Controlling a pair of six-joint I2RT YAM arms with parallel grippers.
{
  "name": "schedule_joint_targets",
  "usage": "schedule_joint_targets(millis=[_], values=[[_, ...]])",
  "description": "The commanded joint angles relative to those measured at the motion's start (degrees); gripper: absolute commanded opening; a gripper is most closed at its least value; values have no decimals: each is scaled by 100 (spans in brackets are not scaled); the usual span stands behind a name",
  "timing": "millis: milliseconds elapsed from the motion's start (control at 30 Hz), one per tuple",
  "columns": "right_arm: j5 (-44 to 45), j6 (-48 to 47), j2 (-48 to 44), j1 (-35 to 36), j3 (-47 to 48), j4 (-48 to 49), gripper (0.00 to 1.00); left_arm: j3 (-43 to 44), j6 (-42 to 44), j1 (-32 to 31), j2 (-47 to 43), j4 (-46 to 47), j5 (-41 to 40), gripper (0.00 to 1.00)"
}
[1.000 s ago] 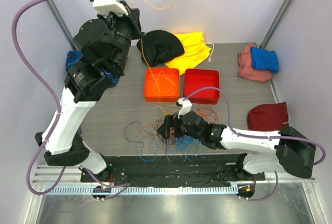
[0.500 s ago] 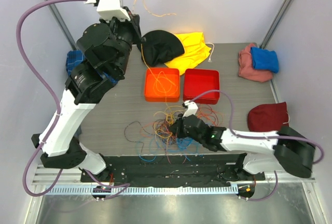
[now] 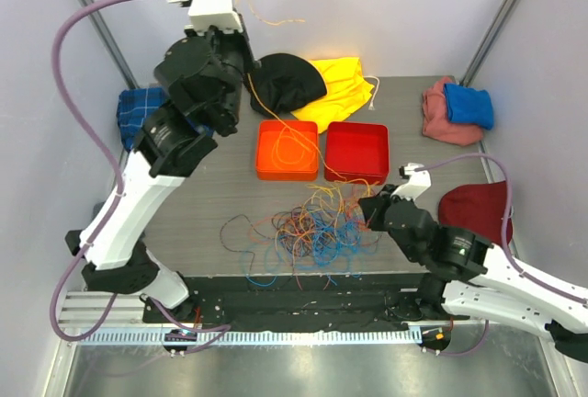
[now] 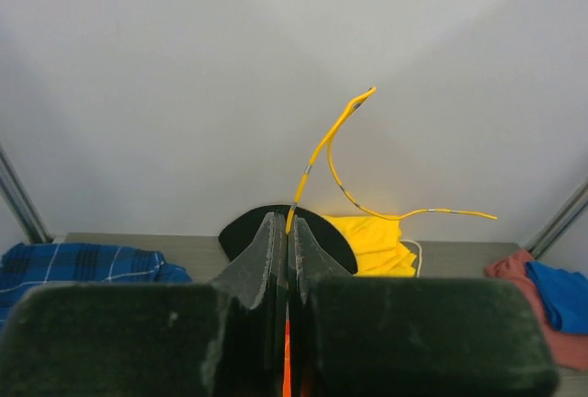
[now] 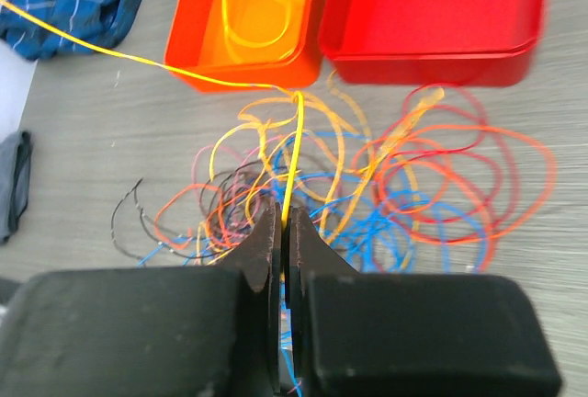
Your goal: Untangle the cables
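Note:
The cables [image 3: 308, 227] lie in a loose tangle of orange, yellow, blue, red and dark loops on the table in front of the trays. My left gripper [image 3: 244, 59] is raised high at the back left, shut on one yellow cable [image 4: 323, 144] whose free end curls above the closed fingertips. That cable runs down over the orange tray [image 3: 287, 150] towards the tangle. My right gripper [image 3: 369, 214] sits at the tangle's right edge, shut on a yellow cable [image 5: 292, 153] that rises taut from the pile [image 5: 367, 186].
A red tray [image 3: 357, 152] stands next to the orange one. A black cap [image 3: 285, 83] and a yellow cloth [image 3: 344, 89] lie behind them. Pink and blue cloths [image 3: 457, 108] are at the back right, a maroon hat [image 3: 473, 206] at the right, a blue plaid cloth [image 3: 142, 107] at the left.
My right gripper shut on a yellow cable in the tangle and drew back to the right with it. The left arm shifted slightly right, still holding its cable up.

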Motion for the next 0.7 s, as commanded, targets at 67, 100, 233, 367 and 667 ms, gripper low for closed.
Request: schedule_joint_targets(millis=[67,100,233,367,667], values=[[836,-207,-397,31,974,-1014,1,193,485,-13,407,145,-560,0],[933,-277,-433,23,1116,-1067,1,211,529,-22,442,127,-596,0],[1283,-699,-565,23,1828,-1269,1,89,564,-13,373,153,-736,0],[1531,-1130,-802,23,2364,-1226,1,-114,564,-13,162,276,-815,0],[1443,-1438,-1082,23,2594,-1121,1,-167,494,-13,30,250,-824,0]])
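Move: The yellow cable is pinched in both hands. From the right hand, the tangle it comes out of lies about 10 cm left, 4 cm ahead and 14 cm below; the red box is some 27 cm straight ahead, the orange box level with it and 18 cm left, and the maroon bag roughly 32 cm right, 9 cm ahead. From the high left hand, the tangle is about 17 cm right, 9 cm back and 52 cm below. The yellow cable is drawn up and away from the tangle by the right hand, which keeps its pinch and sweeps some 17 cm up and 10 cm right, fingers tipping up and yawing clockwise, easing off at the end. The left hand, still gripping its stretch, dips about 5 cm down and forward, then drifts back left and slightly up. ##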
